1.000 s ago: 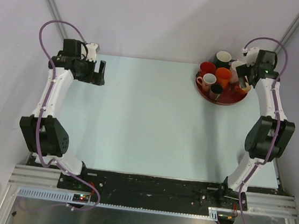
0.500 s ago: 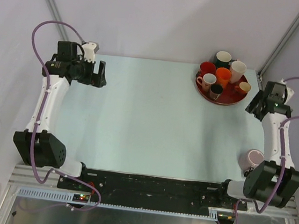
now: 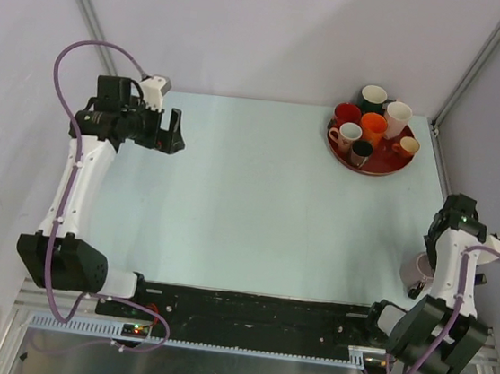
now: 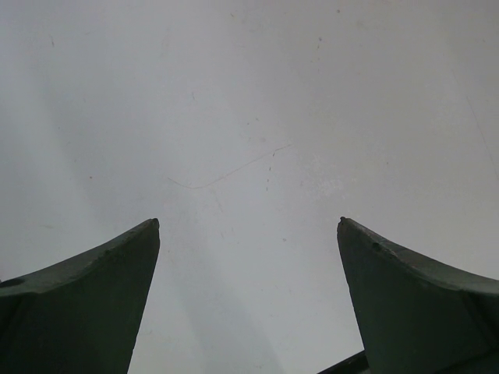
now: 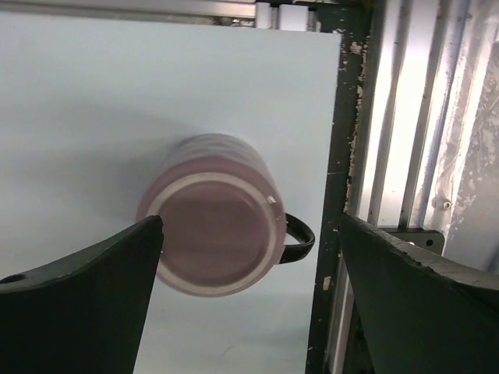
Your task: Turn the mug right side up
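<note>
A pink mug [image 5: 212, 224] with a dark handle [image 5: 299, 238] stands upside down near the table's right edge; its flat base faces up. In the top view the mug [image 3: 414, 271] sits at the near right, partly hidden by my right arm. My right gripper [image 5: 249, 226] is open and hovers above the mug, with its fingers either side of it and not touching. My left gripper [image 3: 171, 132] is open and empty over the far left of the table; its wrist view shows only bare table [image 4: 249, 117].
A red tray [image 3: 389, 166] at the far right holds several upright mugs. The table's near edge and a metal frame rail [image 5: 390, 156] lie just beside the pink mug's handle.
My right arm swung from the tray at the far right back to the near right, over the pink mug. My left gripper shifted slightly right.
</note>
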Robot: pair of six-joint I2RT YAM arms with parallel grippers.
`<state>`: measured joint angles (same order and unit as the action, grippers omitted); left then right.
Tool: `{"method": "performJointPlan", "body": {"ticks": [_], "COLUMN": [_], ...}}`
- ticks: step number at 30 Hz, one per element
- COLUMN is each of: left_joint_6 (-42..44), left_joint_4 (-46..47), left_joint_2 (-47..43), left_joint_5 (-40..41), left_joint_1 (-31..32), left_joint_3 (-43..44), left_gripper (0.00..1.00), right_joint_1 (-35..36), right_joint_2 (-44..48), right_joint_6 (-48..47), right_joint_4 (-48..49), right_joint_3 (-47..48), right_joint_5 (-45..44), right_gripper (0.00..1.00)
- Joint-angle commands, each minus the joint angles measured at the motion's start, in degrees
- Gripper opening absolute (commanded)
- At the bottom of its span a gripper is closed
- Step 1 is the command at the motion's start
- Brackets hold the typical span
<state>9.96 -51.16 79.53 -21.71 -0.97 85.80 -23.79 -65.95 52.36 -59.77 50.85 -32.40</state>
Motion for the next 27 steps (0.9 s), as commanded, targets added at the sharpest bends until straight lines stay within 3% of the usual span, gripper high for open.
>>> {"method": "performJointPlan", "body": {"ticks": [1,10,18,27], "left_joint_6": [-0.89,-0.12,1.21,2.07], "left_joint_4": [0.77,0.76,0.73,0.76], "left_joint_2": [-3.14,-5.74,-7.64,-8.39], "left_joint_5": [-1.31,0.92,3.21,4.31], "left_joint_1": [0.28,0.29,0.28,0.27], "left_joint_3": [-1.37,-2.93,-4.25,-5.26], "left_gripper": [0.98,0.98,0.98,0.98], "right_joint_1": [-1.73,-0.1,16.78,27.51], "right_joint_2": [3.1,3.73,3.13,-5.67], "right_joint_6": [5.25,-0.58,3.86,1.83], "right_joint_4": [-0.12,13.93,22.6,26.88], "right_joint_3": [-2.26,-9.21,-9.82,-4.49], "right_joint_5": [-3.55,10.7,15.94,17.56], "right_gripper": [1.0,1.0,0.98,0.97]}}
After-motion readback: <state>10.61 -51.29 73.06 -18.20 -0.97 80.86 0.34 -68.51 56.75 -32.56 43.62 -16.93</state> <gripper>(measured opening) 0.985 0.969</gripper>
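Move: The upside-down pink mug is almost under my open right hand: its middle sits about 1 cm ahead, 3 cm left and 6 cm below, its black handle on the side nearest my base. The tray's centre is some 36 cm ahead and 19 cm to the left, with the small yellow mug on it about 36 cm ahead and 10 cm left. From my left hand the pink mug is roughly 18 cm back, 73 cm to the right and 21 cm lower. I ease my right hand back and down about a centimetre, then sweep it forward and to the left in near-equal parts, some 18 cm in all, sinking slightly and pushing the pink mug along with a wide-open gripper, mostly by the forward finger. Meanwhile I turn the hand counter-clockwise about 25 degrees and swing its tips forward. My left hand drifts about 2 cm back, empty. ##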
